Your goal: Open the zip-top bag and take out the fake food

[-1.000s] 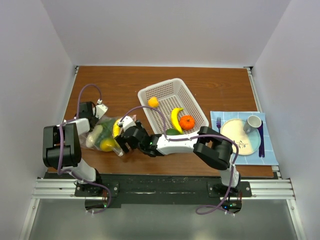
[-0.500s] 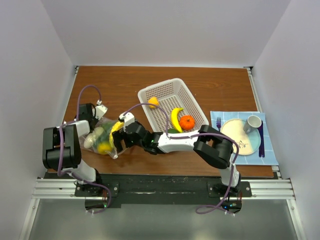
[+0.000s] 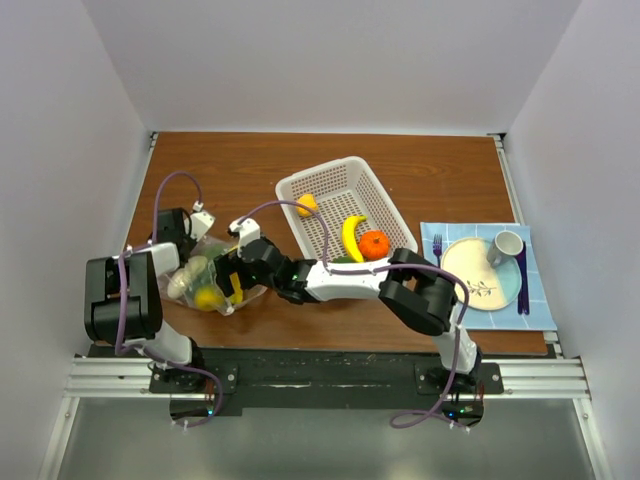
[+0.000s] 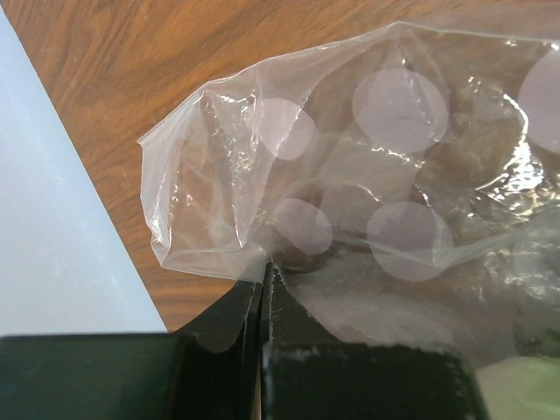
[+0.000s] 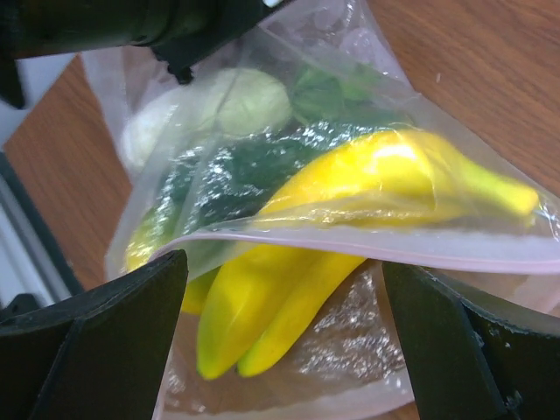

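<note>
The zip-top bag [image 3: 205, 285] lies at the table's left, holding a yellow banana [image 5: 289, 297], dark green pieces [image 5: 236, 171] and a pale round piece [image 5: 241, 101]. My left gripper [image 3: 192, 243] is shut on the bag's far corner; in the left wrist view [image 4: 262, 269] the jaws pinch the clear film [image 4: 385, 175]. My right gripper [image 3: 233, 278] is open at the bag's mouth. In the right wrist view [image 5: 284, 262] its fingers [image 5: 105, 332] stand wide apart on either side of the banana, with the pink zip edge [image 5: 420, 249] across the gap.
A white perforated basket [image 3: 330, 180] right of the bag holds a banana [image 3: 352, 238], an orange [image 3: 374, 244], a small yellow-orange piece [image 3: 307, 204] and a green piece [image 3: 345, 263]. At the right, a blue mat carries a beige plate [image 3: 470, 262], cup [image 3: 507, 245] and purple fork [image 3: 437, 245].
My right gripper has moved left, from beside the bag to its open mouth. The bag has stayed in about the same place. The left gripper stays shut on the corner.
</note>
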You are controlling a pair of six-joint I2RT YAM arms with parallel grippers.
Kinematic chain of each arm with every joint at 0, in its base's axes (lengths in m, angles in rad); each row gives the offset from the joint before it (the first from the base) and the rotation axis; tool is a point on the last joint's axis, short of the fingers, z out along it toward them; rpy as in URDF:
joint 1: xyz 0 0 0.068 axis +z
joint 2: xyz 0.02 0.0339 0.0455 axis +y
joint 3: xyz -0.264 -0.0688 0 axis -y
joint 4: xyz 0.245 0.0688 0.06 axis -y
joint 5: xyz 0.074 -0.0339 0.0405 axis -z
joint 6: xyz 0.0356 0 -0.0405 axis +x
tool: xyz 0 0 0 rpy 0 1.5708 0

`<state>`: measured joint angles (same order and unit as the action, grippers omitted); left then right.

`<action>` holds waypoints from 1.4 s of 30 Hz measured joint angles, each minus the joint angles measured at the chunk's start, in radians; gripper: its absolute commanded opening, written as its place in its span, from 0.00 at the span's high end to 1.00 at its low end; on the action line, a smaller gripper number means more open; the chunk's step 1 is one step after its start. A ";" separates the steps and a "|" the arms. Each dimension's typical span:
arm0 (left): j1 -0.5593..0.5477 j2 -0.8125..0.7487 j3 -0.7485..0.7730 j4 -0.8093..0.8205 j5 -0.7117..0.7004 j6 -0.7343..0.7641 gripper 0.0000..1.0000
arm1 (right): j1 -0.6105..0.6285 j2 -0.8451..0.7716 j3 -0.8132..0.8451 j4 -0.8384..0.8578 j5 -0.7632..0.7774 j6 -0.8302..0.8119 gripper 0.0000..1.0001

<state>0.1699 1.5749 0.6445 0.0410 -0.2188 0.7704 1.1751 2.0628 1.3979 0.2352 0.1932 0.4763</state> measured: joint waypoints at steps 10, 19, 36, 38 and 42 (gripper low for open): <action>0.001 -0.048 -0.010 -0.074 0.031 -0.011 1.00 | 0.005 0.141 0.178 -0.173 0.153 0.002 0.02; 0.011 -0.069 -0.024 -0.087 0.045 -0.008 1.00 | 0.016 0.075 0.105 -0.220 0.278 -0.004 0.32; 0.040 -0.082 0.014 -0.192 0.098 -0.018 1.00 | 0.018 -0.006 0.004 -0.241 0.263 -0.036 0.75; 0.041 -0.082 0.014 -0.192 0.100 -0.018 1.00 | 0.019 -0.044 -0.018 -0.270 0.243 -0.050 0.75; 0.053 -0.069 0.029 -0.192 0.108 -0.018 1.00 | 0.024 -0.167 -0.043 -0.355 0.171 -0.082 0.75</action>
<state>0.2230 1.5063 0.6731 -0.1509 -0.1104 0.7521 1.1992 1.8961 1.3544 -0.1200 0.3645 0.3939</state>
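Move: The bananas, lying just inside the bag's open mouth, are nearly under the right hand: their middle is about 1 cm ahead, 2 cm to its right and 5 cm below. The yellow pepper lies roughly 6 cm back and 3 cm left of that hand, the white eggplant 3 cm back and 10 cm left, and the basket's middle 14 cm ahead and 28 cm right. From the left hand the bananas are some 16 cm right, 6 cm back. Forward and down, about 3 cm each, the open right hand dips into the bag's mouth, then sweeps right some 8 cm while its fingers close and pinch a banana near its lower end; it finishes drawing back and lifting 4 cm, towards the basket, rolled slightly. The left hand, still pinching the bag's far left corner, eases back about 2 cm. ##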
